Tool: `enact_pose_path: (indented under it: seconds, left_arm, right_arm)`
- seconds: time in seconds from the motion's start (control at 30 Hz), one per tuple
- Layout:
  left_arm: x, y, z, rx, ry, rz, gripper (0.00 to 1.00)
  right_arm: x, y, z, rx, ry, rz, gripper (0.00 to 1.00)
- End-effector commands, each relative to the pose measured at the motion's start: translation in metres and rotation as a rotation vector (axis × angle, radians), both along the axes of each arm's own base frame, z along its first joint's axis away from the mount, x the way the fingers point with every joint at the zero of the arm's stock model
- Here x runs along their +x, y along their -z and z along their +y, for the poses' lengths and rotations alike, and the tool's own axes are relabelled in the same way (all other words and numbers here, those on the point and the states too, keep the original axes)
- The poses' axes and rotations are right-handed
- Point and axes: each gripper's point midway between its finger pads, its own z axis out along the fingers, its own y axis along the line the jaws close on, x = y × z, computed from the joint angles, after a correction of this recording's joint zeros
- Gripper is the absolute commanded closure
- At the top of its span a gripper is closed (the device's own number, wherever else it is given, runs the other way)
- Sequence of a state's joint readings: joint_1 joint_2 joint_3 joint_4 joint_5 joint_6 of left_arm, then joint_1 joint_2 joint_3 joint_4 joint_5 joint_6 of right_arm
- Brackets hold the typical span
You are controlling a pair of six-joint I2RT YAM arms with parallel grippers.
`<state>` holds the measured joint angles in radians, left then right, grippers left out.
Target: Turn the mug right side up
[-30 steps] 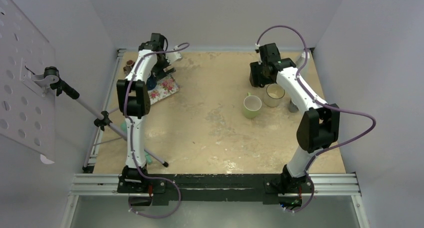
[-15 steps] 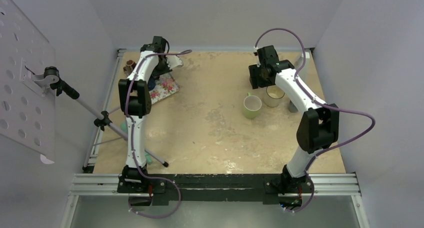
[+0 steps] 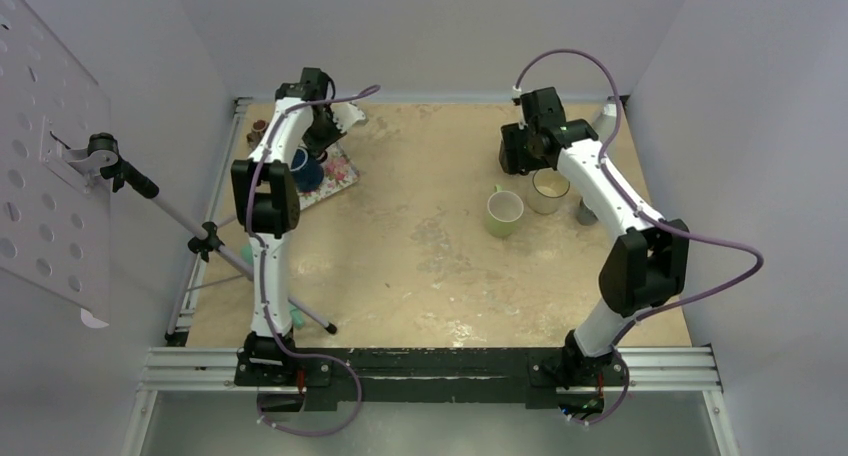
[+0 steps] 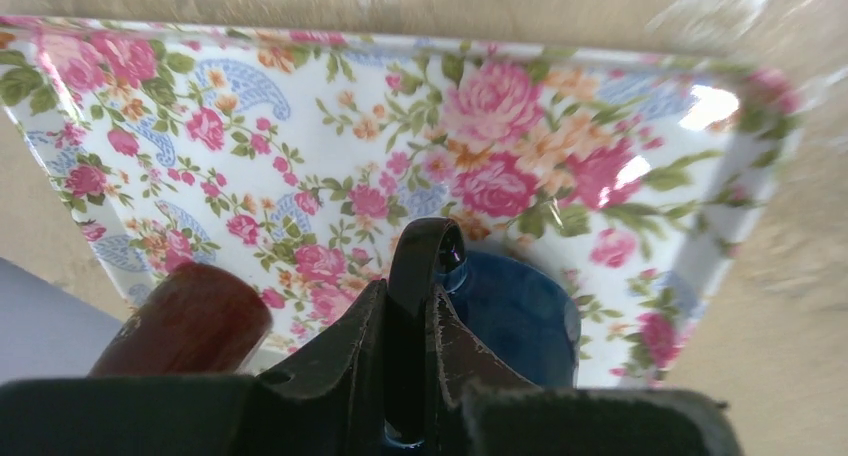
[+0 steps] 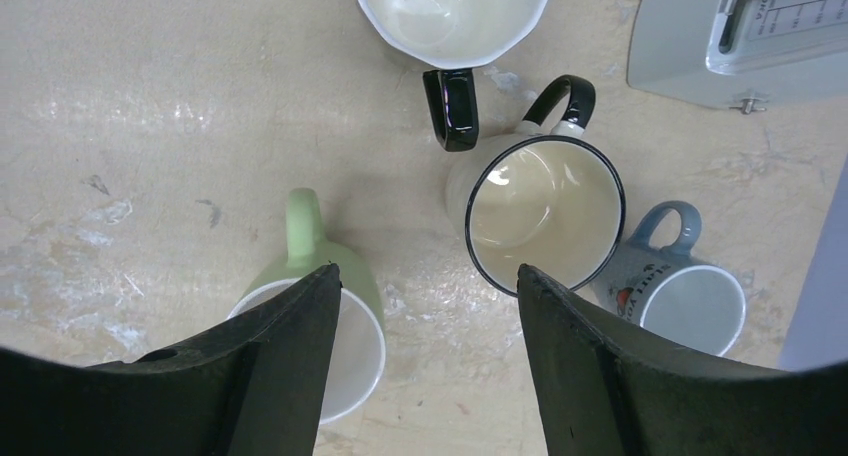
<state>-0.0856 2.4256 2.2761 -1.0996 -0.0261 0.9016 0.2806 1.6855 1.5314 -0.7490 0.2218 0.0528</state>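
A dark blue mug (image 4: 525,321) hangs over a floral tray (image 4: 300,126). My left gripper (image 4: 408,316) is shut on its black handle (image 4: 427,251). In the top view the blue mug (image 3: 303,166) shows under the left gripper (image 3: 318,136) at the far left. I cannot tell which way its mouth faces. My right gripper (image 5: 428,286) is open and empty, hovering above the table between a green mug (image 5: 355,271) and a cream mug with a black rim (image 5: 545,211), both mouth up. It sits at the far right in the top view (image 3: 520,151).
A brown mug (image 4: 190,316) lies beside the blue one by the tray. A white mug (image 5: 450,11), a grey-blue mug (image 5: 690,296) and a grey box (image 5: 740,36) stand near the right gripper. A tripod stand (image 3: 200,236) leans in from the left edge.
The left wrist has shifted slightly over the tray, and the blue mug shows more in the top view. The right arm's elbow has moved a little to the right.
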Motion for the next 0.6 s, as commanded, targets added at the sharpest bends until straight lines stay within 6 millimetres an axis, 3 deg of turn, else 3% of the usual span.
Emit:
enact_pose_path:
  seconds: [0.0, 0.1, 0.2, 0.23, 0.37, 0.57]
  left_arm:
    - [0.010, -0.091, -0.033, -0.269, -0.148, -0.214, 1.00]
    - [0.002, -0.113, -0.047, -0.397, -0.219, -0.244, 1.00]
    - [-0.011, -0.137, -0.067, -0.541, -0.258, -0.241, 1.00]
    - [-0.014, -0.147, -0.075, -0.593, -0.274, -0.239, 1.00]
    - [-0.025, -0.190, -0.103, -0.791, -0.317, -0.232, 1.00]
    - [-0.053, -0.254, -0.147, -1.054, -0.263, -0.178, 1.00]
  right_arm:
    - [0.002, -0.051, -0.003, 0.018, 0.026, -0.121, 0.31]
    - [0.001, -0.075, 0.008, 0.083, -0.025, -0.171, 0.31]
    - [-0.001, -0.104, 0.036, 0.226, -0.122, -0.247, 0.28]
    - [-0.002, -0.115, 0.049, 0.296, -0.156, -0.281, 0.22]
    - [-0.008, -0.149, 0.119, 0.631, -0.361, -0.421, 0.06]
    - [-0.033, -0.173, 0.216, 0.946, -0.618, -0.468, 0.01]
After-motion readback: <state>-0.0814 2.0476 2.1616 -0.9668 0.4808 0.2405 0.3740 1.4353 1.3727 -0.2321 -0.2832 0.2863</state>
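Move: The left hand holds the upside-down blue mug by its handle over the tray, the mug's middle some 5 cm back and 2 cm left of it; a brown cup is about 12 cm left, 5 cm ahead. The right gripper it works towards is roughly 50 cm right, 11 cm back and 11 cm higher. From the right hand, the blue mug lies about 52 cm left, 6 cm ahead and 12 cm down; the green mug is 5 cm left, 2 cm back, the enamel mug 7 cm right, 3 cm ahead, both 13 cm below. Keeping its pinch on the handle, the left hand carries the blue mug up about 17 cm and to the right off the tray, rolling steadily some 45 degrees so that its fingertips swing towards the right hand. The right hand, empty, first rises straight up from over the standing mugs, then sweeps left and on up towards the blue mug, touching nothing at the end, its fingers spreading to full width and swinging up and round to the left. ##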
